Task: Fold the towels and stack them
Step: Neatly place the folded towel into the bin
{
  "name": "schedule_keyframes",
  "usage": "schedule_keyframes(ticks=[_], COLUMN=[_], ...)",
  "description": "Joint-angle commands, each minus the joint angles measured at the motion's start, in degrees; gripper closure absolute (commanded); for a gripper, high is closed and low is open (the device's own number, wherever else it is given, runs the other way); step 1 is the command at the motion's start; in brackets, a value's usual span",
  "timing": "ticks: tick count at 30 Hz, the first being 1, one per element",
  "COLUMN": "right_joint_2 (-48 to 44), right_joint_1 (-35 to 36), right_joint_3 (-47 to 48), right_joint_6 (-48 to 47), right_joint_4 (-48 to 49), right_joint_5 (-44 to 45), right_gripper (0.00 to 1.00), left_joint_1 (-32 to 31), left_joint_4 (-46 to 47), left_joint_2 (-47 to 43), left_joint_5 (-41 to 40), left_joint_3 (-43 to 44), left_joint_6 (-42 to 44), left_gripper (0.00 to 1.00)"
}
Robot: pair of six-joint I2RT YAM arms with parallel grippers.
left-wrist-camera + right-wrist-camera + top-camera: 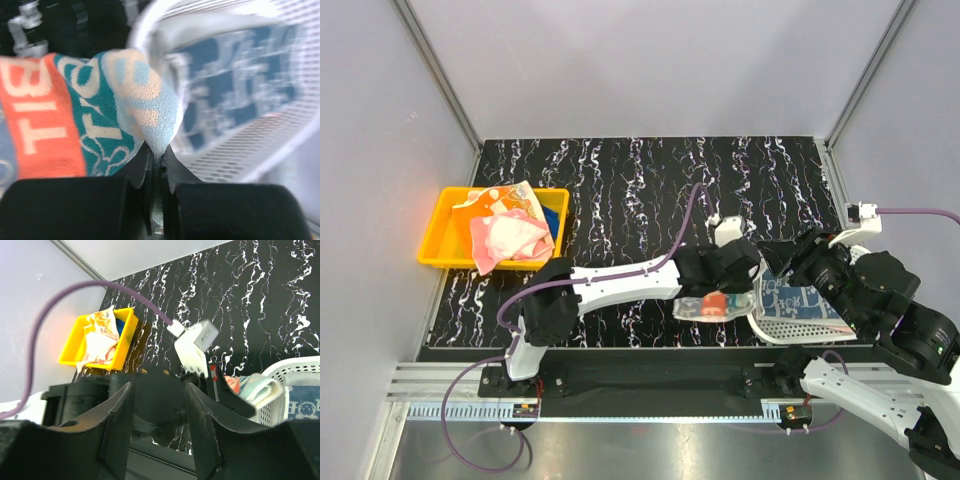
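Observation:
My left gripper [745, 280] is shut on a fold of a cartoon-printed orange, teal and white towel [712, 305], held just left of the white mesh basket [780, 330]. In the left wrist view the towel [100, 110] is pinched between the closed jaws of the gripper [157, 155]. A blue-and-white printed towel [802, 300] lies in the basket. My right gripper [790, 262] is open and empty above the basket's far side; in its own view it [159, 390] faces the left wrist. More towels, pink [510, 238], printed [505, 200] and blue [553, 215], lie in the yellow tray [445, 245].
The basket stands at the table's near right edge, with its rim showing in both wrist views [260, 145] [295, 367]. The tray sits at the far left and also shows in the right wrist view [75, 352]. A purple cable [685, 225] arcs over the left arm.

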Motion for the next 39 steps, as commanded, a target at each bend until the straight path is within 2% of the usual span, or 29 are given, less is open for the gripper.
schedule_keyframes(ticks=[1, 16, 25, 32, 39], right_joint_2=[-0.29, -5.48, -7.06, -6.89, -7.24], right_joint_1=[0.19, 0.19, 0.19, 0.19, 0.11], right_joint_3=[2.43, 5.06, 6.38, 7.79, 6.39], right_joint_6=[-0.75, -6.46, -11.38, -12.27, -11.74], right_joint_4=[0.91, 4.87, 5.75, 5.14, 4.87], right_joint_5=[-0.13, -4.08, -9.00, -14.54, -15.25], right_gripper=[0.48, 0.47, 0.45, 0.46, 0.46], left_joint_1=[-0.43, -1.05, -1.31, -1.66, -1.31], left_joint_4=[5.34, 12.72, 22.21, 24.59, 25.47], left_joint_2=[0.65, 15.60, 21.75, 26.15, 31.42], left_joint_5=[4.75, 17.42, 23.48, 23.49, 22.08], left_joint_3=[6.48, 27.83, 30.92, 35.85, 41.03], left_joint_6=[-1.87, -3.72, -8.20, -10.13, -11.89], left_gripper=[1.00, 1.00, 1.00, 1.00, 1.00])
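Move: Held by its right edge, the folded towel hangs from the shut left fingers, which are about over the white bin's left rim. The bin's middle lies some 17 cm to that hand's right, level with it fore and aft and 10 cm below. The blue towel already in the bin is about 12 cm to the right, also level and 10 cm down. From the empty right hand, the bin's middle is roughly 3 cm ahead, 18 cm right and 33 cm below. Carrying the folded towel about 19 cm to the right across the white bin, the left hand climbs some 5 cm early on, then stays near that height and drifts slightly back, grip kept. Its wrist swings the fingers outward to the right and flatter, over 30 degrees. The empty right hand clears upward 7 cm and back 5 cm, fingers tipping up and turning left. ##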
